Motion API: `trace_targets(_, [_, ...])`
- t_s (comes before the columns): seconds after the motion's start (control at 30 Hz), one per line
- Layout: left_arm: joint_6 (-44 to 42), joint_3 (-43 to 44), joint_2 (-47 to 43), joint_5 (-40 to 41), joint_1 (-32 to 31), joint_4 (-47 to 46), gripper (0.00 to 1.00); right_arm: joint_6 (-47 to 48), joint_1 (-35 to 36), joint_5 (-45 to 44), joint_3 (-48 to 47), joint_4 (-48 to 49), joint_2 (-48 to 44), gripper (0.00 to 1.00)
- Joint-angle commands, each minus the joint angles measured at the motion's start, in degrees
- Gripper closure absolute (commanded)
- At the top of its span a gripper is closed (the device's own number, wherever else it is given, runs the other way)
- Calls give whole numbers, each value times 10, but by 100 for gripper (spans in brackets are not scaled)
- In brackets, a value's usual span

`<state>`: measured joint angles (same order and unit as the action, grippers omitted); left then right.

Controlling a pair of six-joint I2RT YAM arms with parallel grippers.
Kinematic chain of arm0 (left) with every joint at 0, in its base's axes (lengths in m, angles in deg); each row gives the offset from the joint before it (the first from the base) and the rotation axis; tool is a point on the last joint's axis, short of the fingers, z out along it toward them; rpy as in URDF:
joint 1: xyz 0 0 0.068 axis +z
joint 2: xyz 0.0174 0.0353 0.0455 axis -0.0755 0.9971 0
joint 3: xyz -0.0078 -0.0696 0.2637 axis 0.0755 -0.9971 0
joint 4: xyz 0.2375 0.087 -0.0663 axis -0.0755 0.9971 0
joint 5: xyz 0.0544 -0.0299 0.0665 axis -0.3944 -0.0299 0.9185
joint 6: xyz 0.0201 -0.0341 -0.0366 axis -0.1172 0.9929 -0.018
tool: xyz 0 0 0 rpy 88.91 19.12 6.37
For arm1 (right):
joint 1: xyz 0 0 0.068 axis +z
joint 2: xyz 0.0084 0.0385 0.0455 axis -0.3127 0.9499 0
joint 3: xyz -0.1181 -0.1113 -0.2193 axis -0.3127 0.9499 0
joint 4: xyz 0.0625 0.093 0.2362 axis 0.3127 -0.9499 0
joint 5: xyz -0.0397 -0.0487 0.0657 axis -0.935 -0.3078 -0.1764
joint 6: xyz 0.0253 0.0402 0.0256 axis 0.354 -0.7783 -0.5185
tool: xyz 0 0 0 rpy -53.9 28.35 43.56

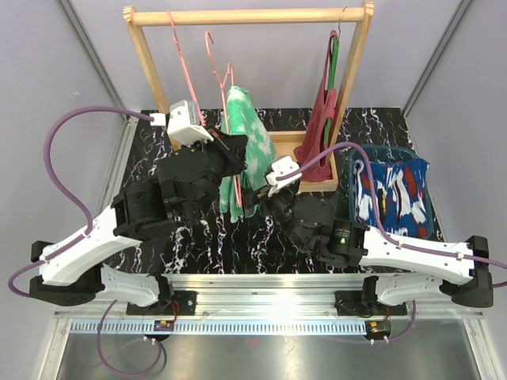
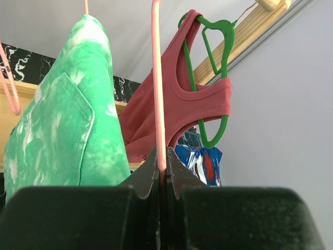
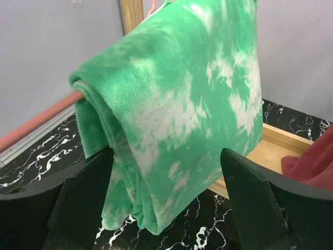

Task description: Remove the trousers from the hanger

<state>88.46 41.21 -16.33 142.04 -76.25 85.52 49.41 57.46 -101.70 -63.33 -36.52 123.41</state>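
The green trousers [image 1: 237,146] with white marbling hang folded over a pink hanger [image 2: 157,88] held off the wooden rack [image 1: 245,16]. My left gripper [image 2: 162,165] is shut on that hanger's thin pink rod, just beside the green cloth [image 2: 62,130]. From the front, my right gripper [image 3: 166,192] stands open around the lower fold of the green trousers [image 3: 177,114], one finger [image 3: 83,192] on each side, not pinching. The dark blue patterned trousers [image 1: 392,194] lie in a basket at the right.
A maroon tank top [image 1: 321,134] hangs on a green hanger [image 2: 218,62] at the rack's right post. Another pink hanger [image 1: 181,63] hangs bare at the left. The rack's wooden base [image 3: 276,151] lies just behind the green cloth, on the black marbled table [image 1: 380,127].
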Motion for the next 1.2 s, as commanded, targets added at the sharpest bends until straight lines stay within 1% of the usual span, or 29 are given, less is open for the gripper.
trace_targets(0.0, [8,35,-25,34,-3,-95,100,14,-2,-2,-35,38,-4,8])
trace_targets(0.13, [28,28,-30,19,-3,-94,100,58,-5,-34,-27,102,8,9])
trace_targets(0.2, [36,19,-34,19,-3,-94,100,56,-12,-38,-33,113,10,9])
trace_targets(0.27, [42,8,-39,22,-3,-97,100,44,-17,-21,-35,112,9,10])
trace_targets(0.37, [47,8,-42,15,-3,-95,100,60,-20,-25,-36,135,17,11])
trace_targets(0.43, [49,11,-42,4,-3,-92,100,104,-27,-19,-24,172,26,12])
trace_targets(0.47, [49,13,-42,-2,-3,-88,100,143,-31,-12,-18,184,28,12])
trace_targets(0.5, [51,17,-42,-11,-3,-86,100,158,-47,1,-2,204,29,13])
trace_targets(0.53, [50,19,-44,-18,-3,-83,100,170,-55,31,7,207,27,13])
trace_targets(0.63, [45,27,-43,-46,-3,-77,100,216,-90,76,39,227,15,14])
trace_targets(0.7, [41,34,-43,-60,-3,-63,100,266,-96,89,53,240,7,14])
trace_targets(0.8, [36,34,-45,-80,-3,-61,100,317,-98,154,58,242,-3,14])
trace_targets(0.83, [35,35,-44,-85,-3,-58,100,326,-98,186,57,234,-3,14])
trace_targets(0.93, [37,35,-44,-96,-3,-55,100,330,-99,197,36,221,2,14])
trace_targets(1.0, [38,34,-44,-100,-3,-55,100,329,-103,207,31,222,3,16])
trace_targets(1.03, [39,34,-43,-103,-3,-53,100,330,-103,204,29,226,4,19])
trace_targets(1.07, [39,34,-44,-105,-3,-53,100,340,-103,198,25,227,11,26])
trace_targets(1.13, [38,37,-41,-113,-3,-49,100,359,-103,159,16,238,23,28])
trace_targets(1.17, [37,40,-41,-113,-3,-48,100,383,-104,143,14,242,32,30])
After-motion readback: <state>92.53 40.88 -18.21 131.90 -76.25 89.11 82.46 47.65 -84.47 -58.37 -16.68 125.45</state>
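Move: The green trousers hang over the bar of the pink hanger that the left gripper already holds. From the open right gripper their middle is about 7 cm ahead, 2 cm left and 3 cm higher. The bar's bare near end is some 5 cm left, 1 cm ahead and 3 cm higher, and the maroon top about 16 cm ahead, 14 cm right, level in height. From the left gripper the trousers are roughly 6 cm ahead, 2 cm right, 9 cm below. Lift the right gripper about 3 cm, then reach forward some 4 cm to the trousers' near fold, tilting its fingers up about 25 degrees and rolling its left side down. Start closing it from wide, with the fold between the fingers. Keep the left gripper shut on the hanger, easing it back and right a little while turning it clockwise. ##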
